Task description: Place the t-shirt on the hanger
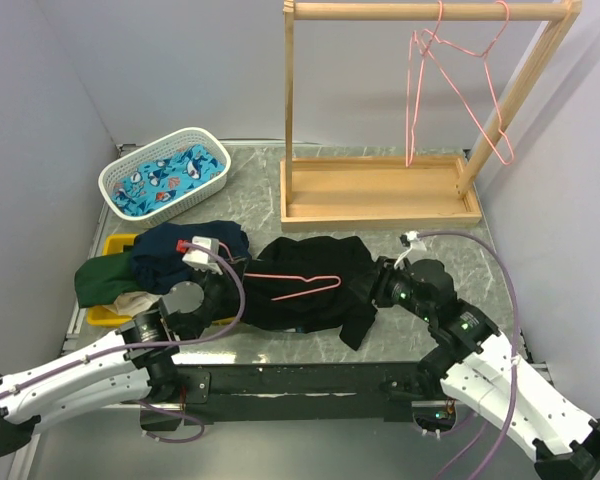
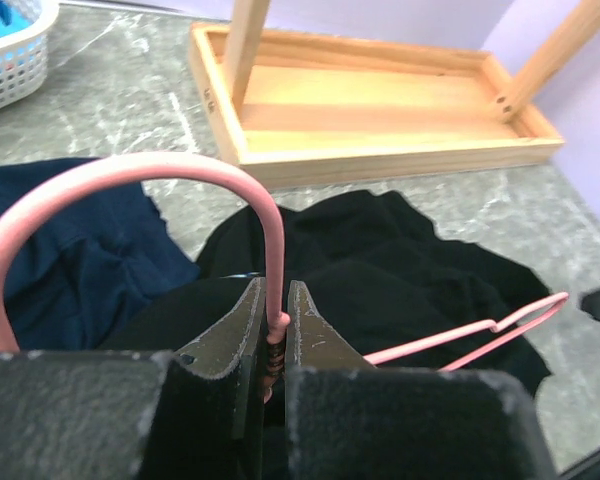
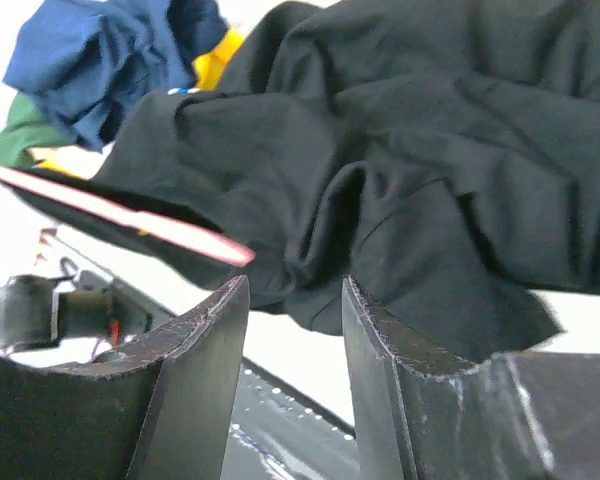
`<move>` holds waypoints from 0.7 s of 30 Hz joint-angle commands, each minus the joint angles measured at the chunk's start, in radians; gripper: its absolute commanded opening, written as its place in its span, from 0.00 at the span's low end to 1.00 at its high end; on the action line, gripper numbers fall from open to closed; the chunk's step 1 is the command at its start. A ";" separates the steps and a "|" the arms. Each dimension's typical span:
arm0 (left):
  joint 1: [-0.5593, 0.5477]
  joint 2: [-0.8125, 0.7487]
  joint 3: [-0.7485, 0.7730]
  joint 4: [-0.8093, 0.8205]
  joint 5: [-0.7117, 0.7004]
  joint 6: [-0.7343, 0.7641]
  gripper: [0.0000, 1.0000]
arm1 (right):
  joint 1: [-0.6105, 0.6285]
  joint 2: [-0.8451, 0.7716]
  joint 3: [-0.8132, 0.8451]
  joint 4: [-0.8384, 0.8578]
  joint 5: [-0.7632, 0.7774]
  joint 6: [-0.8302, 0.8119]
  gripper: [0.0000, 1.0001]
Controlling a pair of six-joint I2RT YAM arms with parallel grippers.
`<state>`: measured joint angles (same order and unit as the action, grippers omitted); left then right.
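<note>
The black t-shirt lies crumpled in the middle of the table, with its print hidden. A pink hanger is held up over it. My left gripper is at the shirt's left edge. In the left wrist view it is shut on the hanger's twisted neck, and the hook arches up to the left over the t-shirt. My right gripper is at the shirt's right edge. In the right wrist view it is open and empty, just short of the t-shirt's folds, with the hanger's arm to the left.
A wooden rack at the back carries more pink hangers. A white basket of patterned cloth sits at back left. A navy garment and a green garment are heaped on a yellow tray at the left.
</note>
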<state>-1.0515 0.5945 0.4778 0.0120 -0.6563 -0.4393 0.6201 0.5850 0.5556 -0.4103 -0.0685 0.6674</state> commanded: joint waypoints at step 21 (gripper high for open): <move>-0.004 0.077 0.104 -0.046 -0.134 -0.050 0.01 | 0.437 0.389 0.098 0.177 0.444 0.255 0.57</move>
<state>-1.0515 0.6777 0.5297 -0.0353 -0.7586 -0.4835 1.0225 0.9497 0.5713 -0.2348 0.2295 0.8787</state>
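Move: The black T-shirt lies spread below and between the hands, its middle about 14 cm left of the half-open right hand, about level with it fore and aft, and 10 cm down. The held hanger's free end hangs roughly 6 cm to that hand's left, 1 cm farther out and 1 cm lower. The rack base sits some 22 cm ahead and 4 cm right. From the left hand, the shirt's middle is about 15 cm right, 2 cm back and 11 cm down. The T-shirt's near part, beside the hanger's free end, is what the right hand closes in on: it sweeps about 8 cm left, first nearly level and drawing back some 3 cm, then dipping about 5 cm to get below the hanger's end, fingers staying half open. The left hand keeps its pinch on the hanger's neck, nearly still but turning about 5 degrees counter-clockwise. ##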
